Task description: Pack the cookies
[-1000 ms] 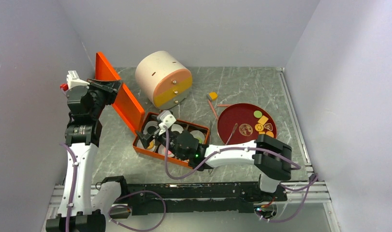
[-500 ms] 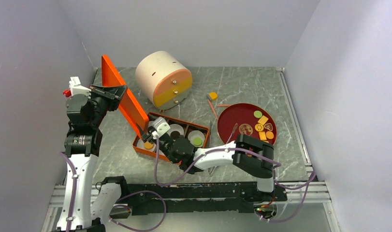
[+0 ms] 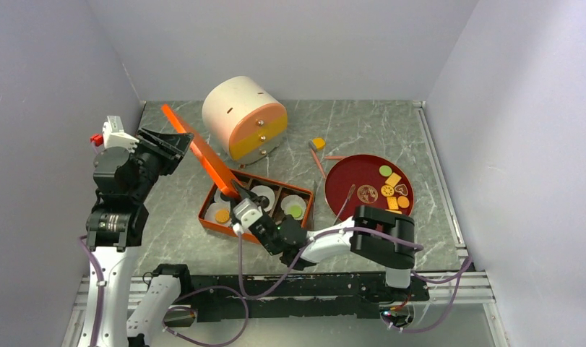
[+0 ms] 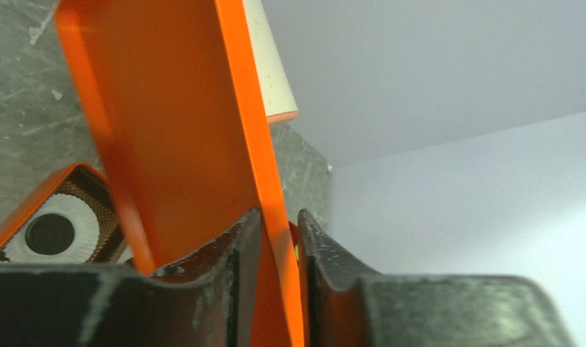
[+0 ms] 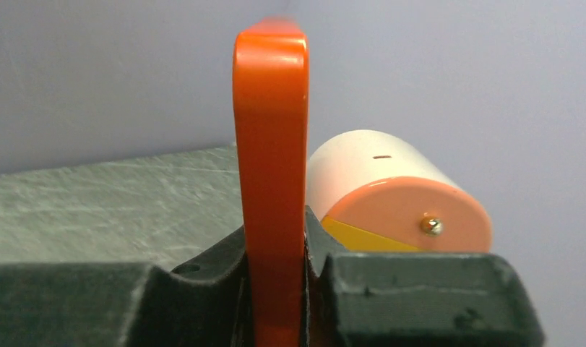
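Note:
The orange box (image 3: 255,233) lies mid-table with white paper cups in it. An orange cookie (image 3: 222,215), a dark one (image 3: 264,199) and a green one (image 3: 295,211) sit in the cups. More cookies (image 3: 391,189) lie on the red plate (image 3: 351,173). The orange lid (image 3: 203,153) leans over the box. My left gripper (image 3: 175,142) stands at its upper end, jaws slightly open around the rim (image 4: 279,213), with a gap on one side. My right gripper (image 3: 237,189) is shut on the lid (image 5: 270,108) at its lower end (image 5: 275,231).
A cream and peach cylinder with small drawers (image 3: 245,118) stands behind the box. A loose orange-yellow piece (image 3: 318,143) and thin sticks (image 3: 317,160) lie between it and the plate. Grey walls close in on three sides.
The lid has turned but is still held up. My right gripper closed on the lid's lower end. My left jaws have loosened.

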Robot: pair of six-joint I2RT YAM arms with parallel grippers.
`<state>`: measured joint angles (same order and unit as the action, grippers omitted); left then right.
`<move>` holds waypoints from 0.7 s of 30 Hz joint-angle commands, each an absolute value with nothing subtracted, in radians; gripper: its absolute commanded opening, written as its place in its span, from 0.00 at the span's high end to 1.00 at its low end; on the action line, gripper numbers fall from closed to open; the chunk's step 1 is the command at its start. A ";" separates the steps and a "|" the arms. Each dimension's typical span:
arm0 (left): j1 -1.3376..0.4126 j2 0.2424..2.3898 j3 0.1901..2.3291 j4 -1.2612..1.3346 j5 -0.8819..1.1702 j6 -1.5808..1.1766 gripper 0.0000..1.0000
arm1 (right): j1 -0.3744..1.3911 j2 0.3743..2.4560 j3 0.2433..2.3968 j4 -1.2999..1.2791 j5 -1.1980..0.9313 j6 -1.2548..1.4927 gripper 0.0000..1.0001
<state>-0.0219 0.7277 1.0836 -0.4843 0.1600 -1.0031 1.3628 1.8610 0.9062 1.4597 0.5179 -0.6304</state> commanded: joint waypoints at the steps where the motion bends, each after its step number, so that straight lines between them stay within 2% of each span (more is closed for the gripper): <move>1: -0.040 0.707 1.141 -0.504 0.088 -0.899 0.47 | 1.403 1.803 0.857 1.650 0.487 -0.891 0.96; 4: -0.055 0.707 1.143 -0.543 0.037 -0.857 0.36 | 1.423 1.802 0.821 1.689 0.462 -1.042 1.00; 7: -0.069 0.704 1.128 -0.563 0.016 -0.818 0.30 | 1.436 1.808 0.794 1.726 0.448 -1.171 1.00; 21: -0.089 0.686 0.960 -0.672 0.002 -0.770 0.24 | 1.447 1.786 0.738 1.810 0.338 -1.395 1.00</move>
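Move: The box lies almost under the right hand, which holds the orange lid's near end: the box's middle is about 22 cm below, 3 cm ahead and 3 cm right. From that hand the lid's middle is roughly 10 cm ahead, 9 cm left and a little higher, and the drawer cabinet about 24 cm ahead, 1 cm left and 14 cm lower. From the left hand, the lid's middle is 3 cm ahead, 3 cm right and 6 cm below. Keeping its pinch on the lid's near end, the right hand draws back about 5 cm and sinks 4 cm, rolling some 40 degrees so its left side drops and the lid tips over above the box. The left fingers, already part open around the lid's edge, spread wide and clear it; that hand rises slightly, then sinks to about 7 cm below its start, rolling left side up and tipping down a little. ##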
